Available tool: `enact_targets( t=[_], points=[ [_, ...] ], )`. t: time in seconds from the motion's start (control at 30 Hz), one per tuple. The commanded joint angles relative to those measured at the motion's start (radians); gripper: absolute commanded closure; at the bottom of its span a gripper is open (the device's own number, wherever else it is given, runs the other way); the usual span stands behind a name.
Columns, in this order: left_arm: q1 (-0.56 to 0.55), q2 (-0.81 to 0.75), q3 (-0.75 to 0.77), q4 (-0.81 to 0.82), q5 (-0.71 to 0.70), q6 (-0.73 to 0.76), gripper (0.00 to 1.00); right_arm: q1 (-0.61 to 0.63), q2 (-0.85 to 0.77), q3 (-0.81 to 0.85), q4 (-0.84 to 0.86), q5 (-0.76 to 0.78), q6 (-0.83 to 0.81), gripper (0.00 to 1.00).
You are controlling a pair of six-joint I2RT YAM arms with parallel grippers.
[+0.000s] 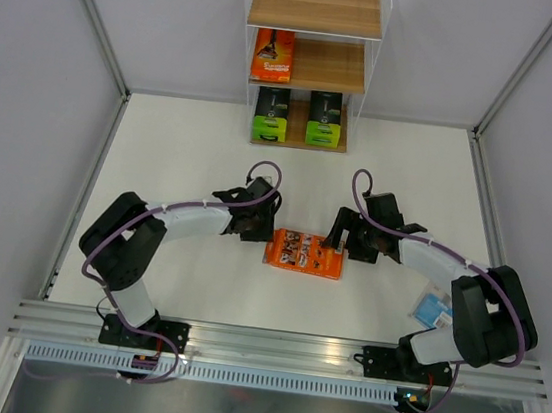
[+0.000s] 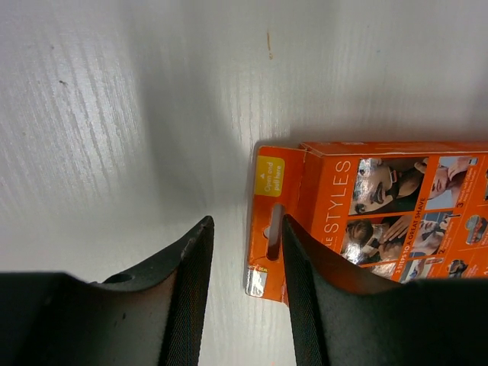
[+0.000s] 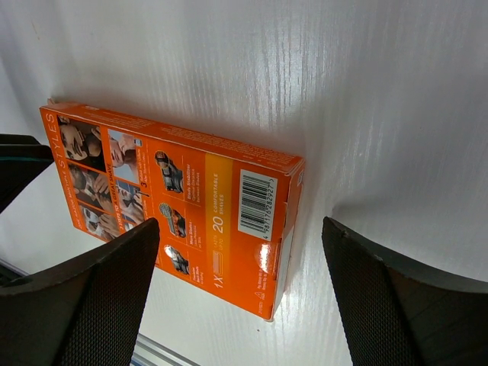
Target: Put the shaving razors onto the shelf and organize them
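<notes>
An orange razor pack point(image 1: 305, 254) lies flat on the white table between my two grippers. My left gripper point(image 1: 256, 229) is open at its left end; in the left wrist view the gripper point(image 2: 245, 221) straddles the hang tab of the pack point(image 2: 381, 206), its right finger over the tab. My right gripper point(image 1: 340, 243) is open at the right end; in the right wrist view the gripper point(image 3: 240, 225) spans the barcode end of the pack point(image 3: 175, 191). The shelf point(image 1: 317, 6) holds another orange pack point(image 1: 272, 55) on the middle tier and two green-and-black packs point(image 1: 271, 113) point(image 1: 324, 119) on the bottom tier. A light blue pack point(image 1: 435, 310) lies by the right arm.
The shelf stands at the far middle of the table, its top board bare. Grey walls with metal rails enclose the table point(image 1: 193, 146) on the left, right and back. A metal rail point(image 1: 279, 346) runs along the near edge by the arm bases.
</notes>
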Motion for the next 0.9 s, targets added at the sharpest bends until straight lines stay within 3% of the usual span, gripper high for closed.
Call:
enact_targets(
  t=[0.0, 0.2, 0.53, 0.73, 0.87],
  points=[
    [-0.030, 0.030, 0.045, -0.044, -0.030, 0.069, 0.53, -0.001, 0.011, 0.035, -0.002, 0.016, -0.017, 0.08],
    [-0.084, 0.087, 0.111, -0.145, -0.151, 0.062, 0.54, -0.001, 0.025, 0.043, -0.002, 0.016, -0.013, 0.08],
    [-0.099, 0.164, 0.126, -0.174, -0.157, 0.031, 0.59, -0.001, 0.037, 0.042, 0.000, 0.016, -0.011, 0.09],
    [-0.104, 0.193, 0.107, -0.158, -0.142, 0.000, 0.74, 0.000, 0.039, 0.046, 0.002, 0.017, -0.010, 0.10],
    [-0.104, 0.196, 0.093, -0.142, -0.119, -0.009, 0.98, -0.001, 0.040, 0.048, -0.002, 0.017, -0.007, 0.11]
  ],
)
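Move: The end flap of the orange razor box lies right beside the left hand's half-open fingers, about 1 cm to their right, 1 cm back and 2 cm below. The box itself lies flat, its middle roughly 9 cm to the right, 2 cm back and 2 cm below. From the right hand, whose open fingers are over the box's other end, the flap is some 16 cm to the left, about 1 cm back and 2 cm down. Left hand sinks about 1.5 cm, edging right and rolling some 10 degrees, then pinches the razor box's end flap. ##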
